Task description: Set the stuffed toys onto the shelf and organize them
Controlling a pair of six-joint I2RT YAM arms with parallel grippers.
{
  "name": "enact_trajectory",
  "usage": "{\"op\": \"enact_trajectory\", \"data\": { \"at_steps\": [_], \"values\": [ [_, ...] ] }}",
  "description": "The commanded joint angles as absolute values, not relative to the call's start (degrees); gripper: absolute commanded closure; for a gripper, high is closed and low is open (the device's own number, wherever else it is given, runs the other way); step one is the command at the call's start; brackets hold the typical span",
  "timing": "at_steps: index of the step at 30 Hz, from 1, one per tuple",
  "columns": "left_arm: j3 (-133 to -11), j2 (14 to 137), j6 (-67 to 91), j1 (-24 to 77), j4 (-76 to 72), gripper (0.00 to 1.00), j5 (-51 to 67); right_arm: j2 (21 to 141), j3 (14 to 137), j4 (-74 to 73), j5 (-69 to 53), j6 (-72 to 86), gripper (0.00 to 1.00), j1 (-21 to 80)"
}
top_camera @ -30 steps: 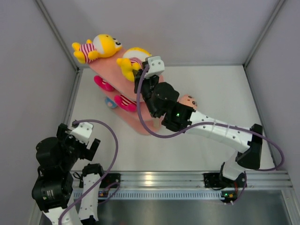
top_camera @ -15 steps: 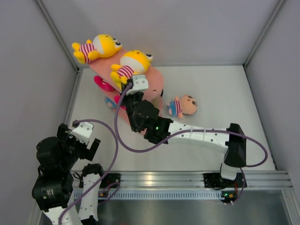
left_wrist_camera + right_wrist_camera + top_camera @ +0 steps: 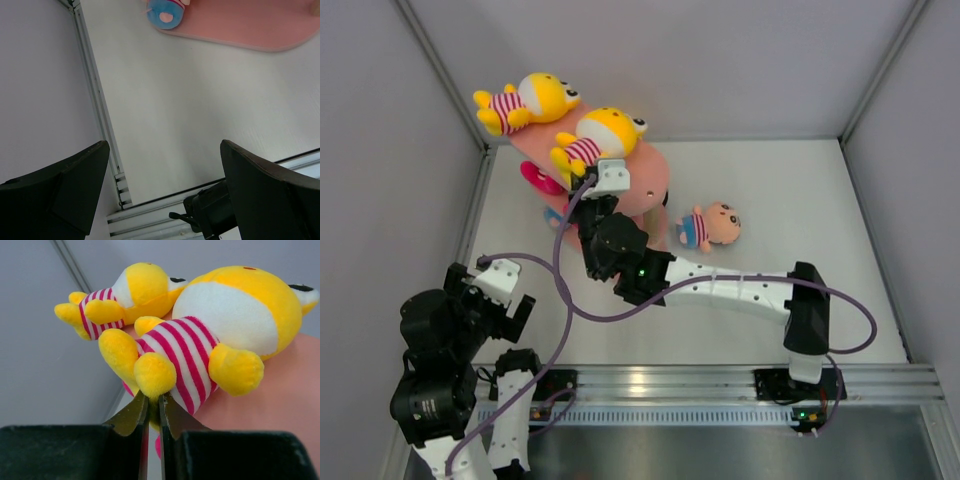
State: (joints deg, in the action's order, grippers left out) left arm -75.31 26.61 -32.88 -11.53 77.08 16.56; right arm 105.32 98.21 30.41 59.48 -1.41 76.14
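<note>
A yellow stuffed toy (image 3: 600,135) (image 3: 200,340) in a pink-striped shirt lies on the top board of the pink shelf (image 3: 648,182) (image 3: 285,405). My right gripper (image 3: 578,172) (image 3: 154,400) is shut on its foot, with yellow plush pinched between the jaws. Behind it, another yellow toy (image 3: 525,100) (image 3: 135,290) lies at the far left end of the top board. Pink toys (image 3: 535,178) show on a lower tier. A beige-headed toy in a blue shirt (image 3: 712,225) lies on the table right of the shelf. Near the front left corner, my left gripper (image 3: 488,297) (image 3: 164,147) hangs open and holds nothing.
A blue plush part (image 3: 165,12) (image 3: 553,218) rests at the shelf's bottom board (image 3: 240,25). Grey walls enclose the white table on three sides. An aluminium rail (image 3: 660,380) runs along the near edge. The right arm stretches across the table's middle.
My right arm has swung left and drawn lower, bringing the held yellow toy slightly leftward along the top board. The left arm has barely moved.
</note>
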Motion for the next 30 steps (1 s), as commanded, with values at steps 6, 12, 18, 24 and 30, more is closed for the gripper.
{"op": "enact_trajectory", "data": {
  "at_steps": [6,12,18,24,30],
  "values": [
    [-75.0,25.9,-32.7,-11.4,74.4,0.02,16.8,108.9,103.9,28.8,56.3,-0.4,0.96,77.1],
    [-74.5,25.8,-33.0,-11.5,74.4,0.02,16.8,108.3,103.5,28.7,55.5,1.3,0.93,76.6],
    [-73.9,25.6,-33.0,-11.4,74.4,0.02,17.1,106.0,100.7,29.9,53.6,2.8,0.80,76.5],
    [-73.8,25.3,-33.0,-11.4,74.4,0.02,17.1,102.2,98.5,30.5,50.6,2.7,0.62,76.5],
    [-73.5,25.3,-33.0,-11.4,74.4,0.02,17.4,95.6,92.8,31.5,44.7,2.7,0.45,76.3]
  ]
}}
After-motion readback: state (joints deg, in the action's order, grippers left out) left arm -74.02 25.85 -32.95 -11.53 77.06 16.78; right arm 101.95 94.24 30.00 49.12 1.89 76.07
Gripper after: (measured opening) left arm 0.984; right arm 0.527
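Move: The yellow toy on the top board, one leg still pinched by the right gripper, has its middle about 6 cm ahead of that hand, 3 cm to its right and 2 cm higher. The other yellow toy lies farther out on the same board, some 12 cm ahead of the right hand and 9 cm left, also 2 cm higher. From the idle left gripper the pinched toy is roughly 23 cm ahead, 19 cm right and 13 cm up. Keep the right fingers shut on the yellow toy's leg and draw it about 2.5 cm to the left over the top board. Then open the gripper to about half to let go of the leg, and ease the hand back some 2 cm and slightly to the right while turning it about 10 degrees counter-clockwise. ##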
